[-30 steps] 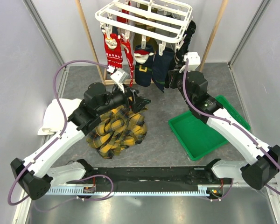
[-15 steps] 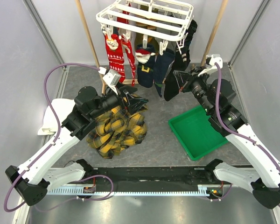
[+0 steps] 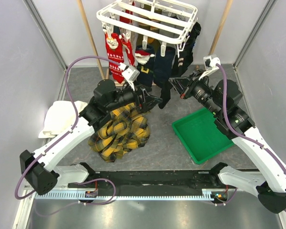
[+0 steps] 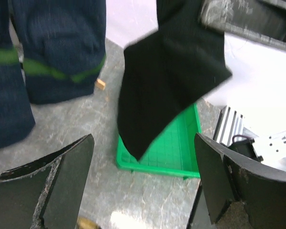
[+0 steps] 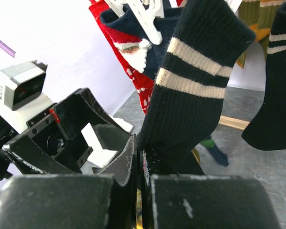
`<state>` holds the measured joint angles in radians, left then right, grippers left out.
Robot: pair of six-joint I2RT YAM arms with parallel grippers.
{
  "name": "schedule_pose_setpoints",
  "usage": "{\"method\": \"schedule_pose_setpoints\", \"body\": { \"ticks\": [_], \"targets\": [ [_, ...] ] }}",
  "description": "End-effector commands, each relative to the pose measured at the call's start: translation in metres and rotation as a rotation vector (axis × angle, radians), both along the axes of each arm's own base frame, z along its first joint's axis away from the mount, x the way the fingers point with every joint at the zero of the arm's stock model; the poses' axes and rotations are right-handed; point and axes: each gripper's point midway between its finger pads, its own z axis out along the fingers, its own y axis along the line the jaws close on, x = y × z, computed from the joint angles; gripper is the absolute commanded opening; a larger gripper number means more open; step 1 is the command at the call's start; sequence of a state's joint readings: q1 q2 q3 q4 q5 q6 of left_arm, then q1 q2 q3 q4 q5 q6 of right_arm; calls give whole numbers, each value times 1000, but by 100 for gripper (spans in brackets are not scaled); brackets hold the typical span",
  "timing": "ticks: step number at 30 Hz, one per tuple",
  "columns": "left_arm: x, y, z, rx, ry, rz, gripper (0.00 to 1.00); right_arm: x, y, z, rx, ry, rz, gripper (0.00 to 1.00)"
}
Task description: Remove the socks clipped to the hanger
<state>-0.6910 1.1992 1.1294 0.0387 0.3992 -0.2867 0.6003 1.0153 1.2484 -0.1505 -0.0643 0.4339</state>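
The white hanger (image 3: 148, 19) hangs at the back with socks clipped under it: red patterned ones (image 3: 115, 57), a navy Santa one (image 3: 145, 64) and navy green-striped ones (image 4: 57, 52). A black sock with cream stripes (image 5: 190, 95) hangs from a clip. My right gripper (image 5: 139, 148) is shut on its lower part and holds it nearly still. The sock's toe (image 4: 171, 81) dangles just ahead of my left gripper (image 4: 143, 186) (image 3: 155, 100), which stands wide open with nothing between its fingers and sits left of the right gripper.
A green tray (image 3: 205, 136) lies on the floor at the right, under the sock's toe in the left wrist view. A yellow-black plaid cloth (image 3: 119, 131) lies under the left arm, with a white towel (image 3: 59, 117) at the far left. Wooden poles (image 3: 88, 36) flank the hanger.
The right gripper has closed on the black sock and risen. The left arm has moved only slightly toward the sock's toe.
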Motion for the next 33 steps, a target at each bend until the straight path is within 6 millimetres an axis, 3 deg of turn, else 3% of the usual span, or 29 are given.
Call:
{"method": "schedule_pose_setpoints", "body": {
  "ticks": [1, 7, 9, 10, 12, 13, 14, 18, 20, 25, 28, 33],
  "targets": [
    [3, -12, 49, -87, -153, -30, 93, -8, 0, 26, 72, -52, 21, 0],
    [20, -31, 36, -73, -158, -4, 92, -7, 3, 24, 108, -29, 28, 0],
    [18, -35, 36, -72, -162, -10, 85, -7, 3, 23, 120, -18, 25, 0],
    [18, -37, 37, -70, -166, 1, 63, -6, 3, 23, 123, -14, 22, 0],
    [18, -37, 34, -51, -158, 19, 30, -5, 2, 19, 119, -2, 15, 0],
    [14, -36, 39, -53, -161, 13, 6, -4, -2, 18, 113, 15, -6, 4],
    [10, -35, 39, -47, -157, 8, 2, -4, -4, 18, 105, 23, -21, 18],
    [-2, -24, 39, -47, -161, 13, 2, 1, -26, 28, 55, 44, -134, 43],
    [-4, -20, 36, -39, -169, 16, 2, 6, -45, 44, 51, 30, -239, 52],
    [-3, -19, 19, -1, -166, 21, 2, 23, -57, 83, 2, -65, -332, 60],
    [-6, -19, 17, 8, -166, 5, 2, 40, -50, 93, -88, -116, -346, 67],
    [-11, -14, 21, 0, -180, 8, 2, 60, -42, 101, -150, -148, -362, 70]
  ]
}}
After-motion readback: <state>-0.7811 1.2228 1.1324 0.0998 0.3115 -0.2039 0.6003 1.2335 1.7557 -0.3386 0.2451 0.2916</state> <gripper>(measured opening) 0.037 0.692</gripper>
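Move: The toe of the black striped sock, hanging below the right fingers that still pinch the sock, is about 5 cm to the left gripper's right, some 2 cm ahead and level with it. The clip holding this sock is about 8 cm ahead of the right gripper, 4 cm to its right and 12 cm up. From the right gripper, the navy sock hangs about 7 cm ahead and 3 cm left, and a second black sock 14 cm ahead and 6 cm right. Bring the open left gripper about 4 cm to its right and slightly forward onto the black sock's toe, shut it there, then ease back left and back about 2 cm each. Once it has closed, open the right fingers to let go of the sock, then raise them some 10 cm, going right and forward about 4 cm each to the sock's clip, turning roughly 20 degrees clockwise. ##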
